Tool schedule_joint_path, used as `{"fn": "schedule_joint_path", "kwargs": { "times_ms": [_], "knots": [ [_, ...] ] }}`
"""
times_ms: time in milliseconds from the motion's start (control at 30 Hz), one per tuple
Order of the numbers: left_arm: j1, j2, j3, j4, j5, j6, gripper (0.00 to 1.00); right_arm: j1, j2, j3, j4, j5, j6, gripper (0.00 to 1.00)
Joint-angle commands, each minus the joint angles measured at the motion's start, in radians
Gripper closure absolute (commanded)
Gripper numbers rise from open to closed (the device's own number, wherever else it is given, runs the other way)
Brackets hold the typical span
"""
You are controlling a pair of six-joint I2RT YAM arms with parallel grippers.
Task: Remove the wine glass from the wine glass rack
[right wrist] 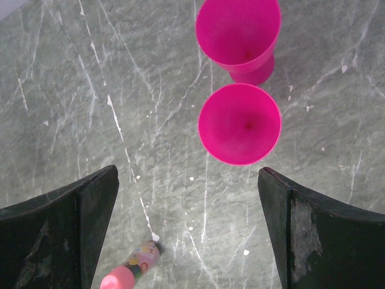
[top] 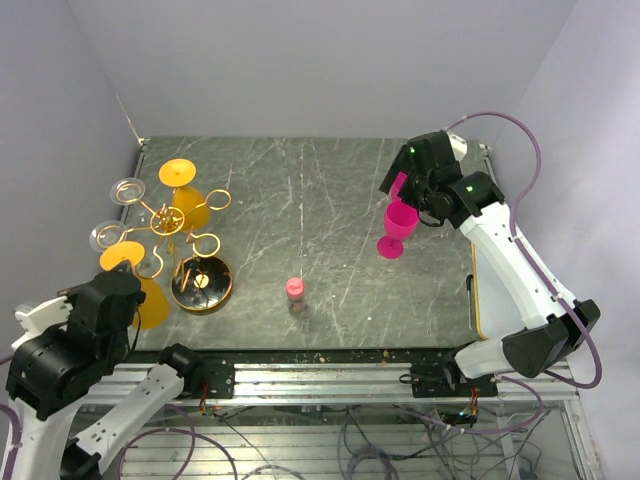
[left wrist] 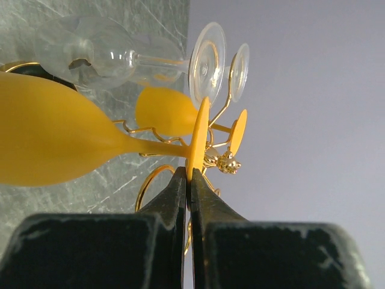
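The gold wine glass rack (top: 165, 220) stands at the table's left on its round shiny base (top: 202, 283). Two yellow and two clear glasses hang from its arms. My left gripper (left wrist: 189, 176) is shut on the rim of the foot of the near yellow wine glass (left wrist: 197, 141), whose bowl (left wrist: 54, 138) points left. From above, that glass (top: 148, 300) lies at the rack's near side, by my left gripper (top: 125, 275). The second yellow glass (top: 180, 175) hangs further back. My right gripper (right wrist: 187, 174) is open and empty above a pink glass (top: 398, 225).
Clear glasses (left wrist: 90, 48) hang just above the held one, and gold rack arms (left wrist: 219, 159) sit close behind its foot. A small pink-capped bottle (top: 295, 292) stands near the table's front middle. Pink glass shapes (right wrist: 239, 123) sit under the right wrist. Walls close in on the left and back.
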Motion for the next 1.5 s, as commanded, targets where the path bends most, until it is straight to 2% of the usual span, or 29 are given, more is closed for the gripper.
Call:
{"fn": "schedule_joint_path", "kwargs": {
  "times_ms": [0, 167, 300, 367, 600, 800, 1000, 1133, 1267, 1367, 1467],
  "knots": [
    [-0.004, -0.051, 0.015, -0.009, -0.015, -0.441, 0.93, -0.001, 0.0, 0.014, -0.007, -0.008, -0.004, 0.0],
    [-0.005, -0.108, 0.048, -0.009, 0.028, -0.383, 0.93, -0.001, -0.035, -0.004, 0.02, -0.036, -0.059, 0.0],
    [-0.005, -0.161, 0.119, 0.03, 0.07, -0.218, 0.93, -0.001, -0.122, -0.086, 0.158, -0.155, -0.21, 0.0],
    [-0.005, -0.194, 0.143, 0.056, 0.121, -0.154, 0.93, -0.001, -0.176, -0.142, 0.224, -0.216, -0.264, 0.0],
    [-0.005, -0.313, 0.199, 0.077, 0.329, -0.115, 0.93, -0.001, -0.275, -0.188, 0.331, -0.46, -0.32, 0.0],
    [-0.005, -0.287, 0.254, 0.121, 0.54, -0.011, 0.93, -0.001, -0.303, -0.188, 0.367, -0.657, -0.287, 0.0],
    [-0.004, -0.288, 0.12, 0.478, 0.773, 0.128, 0.93, 0.0, -0.372, -0.248, 0.522, -0.902, -0.204, 0.0],
    [0.0, -0.24, 0.064, 0.789, 0.872, 0.278, 0.93, 0.001, -0.391, -0.265, 0.62, -0.992, -0.139, 0.0],
    [0.008, -0.157, 0.061, 1.004, 0.949, 0.359, 0.93, 0.001, -0.391, -0.288, 0.733, -1.062, -0.065, 0.0],
    [0.012, -0.095, 0.04, 1.227, 1.005, 0.426, 0.93, 0.0, -0.396, -0.355, 0.959, -1.114, 0.063, 0.0],
    [0.013, -0.039, -0.012, 1.531, 1.054, 0.534, 0.93, 0.001, -0.397, -0.451, 1.241, -1.147, 0.234, 0.0]
  ]
}}
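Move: My left hand already pinches the foot of the hanging yellow wine glass. The rack's hub is about 8 cm ahead and 7 cm right, level; the other yellow glass is some 17 cm ahead and 9 cm right, and the nearer clear glass 7 cm ahead, 3 cm left. My open right gripper is roughly 18 cm ahead and 48 cm right. From that gripper, the held glass lies about 47 cm left, 17 cm back; the nearer pink glass is 18 cm below, 2 cm right. Keeping the foot pinched, my left hand draws about 10 cm back while rising, then swings right some 15 cm and climbs faster, tilting fingers up and turning clockwise, ending about 23 cm higher. My wide-open right hand leaves the pink glasses, rising about 15 cm while going back and left and turning counter-clockwise towards the held glass. ##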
